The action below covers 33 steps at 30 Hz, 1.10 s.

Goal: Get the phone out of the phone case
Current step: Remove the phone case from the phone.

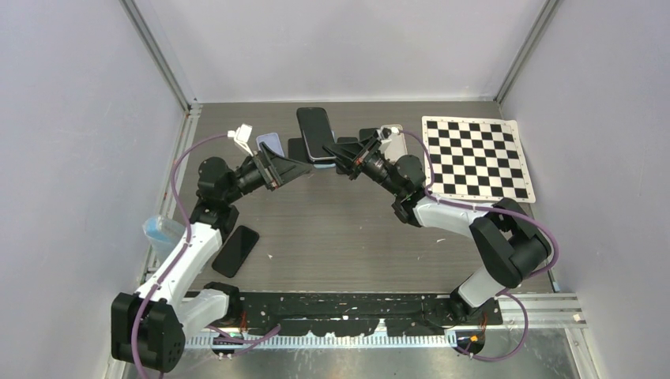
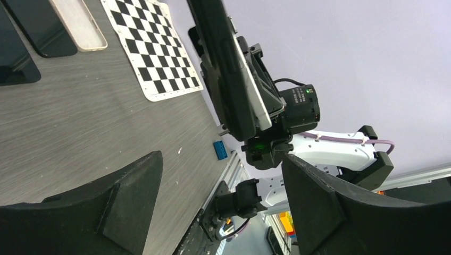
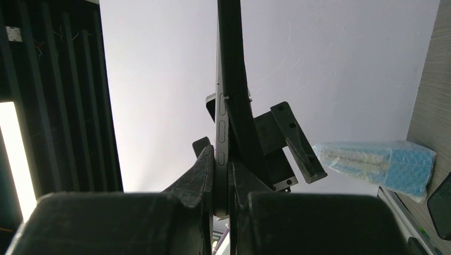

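The phone (image 1: 314, 133), dark-screened with a grey metal edge, is held up off the table in its black phone case (image 2: 223, 69). My right gripper (image 1: 341, 160) is shut on its lower end. In the right wrist view the phone (image 3: 221, 133) stands edge-on between the fingers, with the phone case (image 3: 234, 79) against its right side. In the left wrist view the phone's grey edge (image 2: 258, 95) shows a little apart from the case. My left gripper (image 1: 305, 167) is open just left of the phone and touches nothing; its fingers (image 2: 106, 212) stand wide apart.
A checkerboard mat (image 1: 476, 158) lies at the back right. Other phones and cases (image 1: 269, 144) lie along the back, one pale (image 1: 397, 142). A black phone (image 1: 236, 250) and a blue wrapped pack (image 1: 162, 231) lie near the left arm.
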Each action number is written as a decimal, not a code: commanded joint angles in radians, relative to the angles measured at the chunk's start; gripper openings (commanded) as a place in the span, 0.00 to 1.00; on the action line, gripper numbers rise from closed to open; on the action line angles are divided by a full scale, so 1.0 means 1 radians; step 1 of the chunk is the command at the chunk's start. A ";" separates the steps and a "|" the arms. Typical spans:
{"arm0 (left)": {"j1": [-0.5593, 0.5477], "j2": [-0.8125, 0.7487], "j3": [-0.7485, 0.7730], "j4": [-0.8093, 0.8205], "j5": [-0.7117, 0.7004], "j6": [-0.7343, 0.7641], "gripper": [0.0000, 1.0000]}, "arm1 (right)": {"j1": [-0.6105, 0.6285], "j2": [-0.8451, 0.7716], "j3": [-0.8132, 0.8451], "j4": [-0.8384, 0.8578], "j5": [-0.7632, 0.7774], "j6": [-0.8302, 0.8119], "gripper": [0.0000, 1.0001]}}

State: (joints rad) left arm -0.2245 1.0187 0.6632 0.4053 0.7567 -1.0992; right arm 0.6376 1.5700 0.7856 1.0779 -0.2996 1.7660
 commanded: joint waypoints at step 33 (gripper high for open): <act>-0.006 0.003 -0.050 0.145 -0.102 0.016 0.56 | 0.028 0.024 0.037 0.268 -0.011 0.199 0.01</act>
State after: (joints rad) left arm -0.2279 1.0279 0.6308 0.5198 0.6552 -1.1378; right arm 0.6563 1.6238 0.7795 1.1191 -0.3180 1.8664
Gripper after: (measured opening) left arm 0.541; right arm 0.130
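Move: The right hand already pinches the phone near its close right corner; the middle of the phone case, still on it, lies about 4 cm ahead and 4 cm left of that hand, roughly level. From the open left hand, the middle of the case is some 9 cm ahead, 6 cm to the right and 2 cm higher. Far below the left hand, roughly 30 cm down, lie the light-blue phone (20 cm ahead, 7 cm right) and the lilac case (21 cm ahead, 9 cm left). The left upper fingertip comes up to the near left corner of the phone case and seems to touch it, as the left hand eases about 1.5 cm forward, rising slightly, and its fingers partly close around the near end. The right hand keeps its pinch and brings the phone towards them, sinking some 1.5 cm and shifting 1 cm left with a slight tip down. ##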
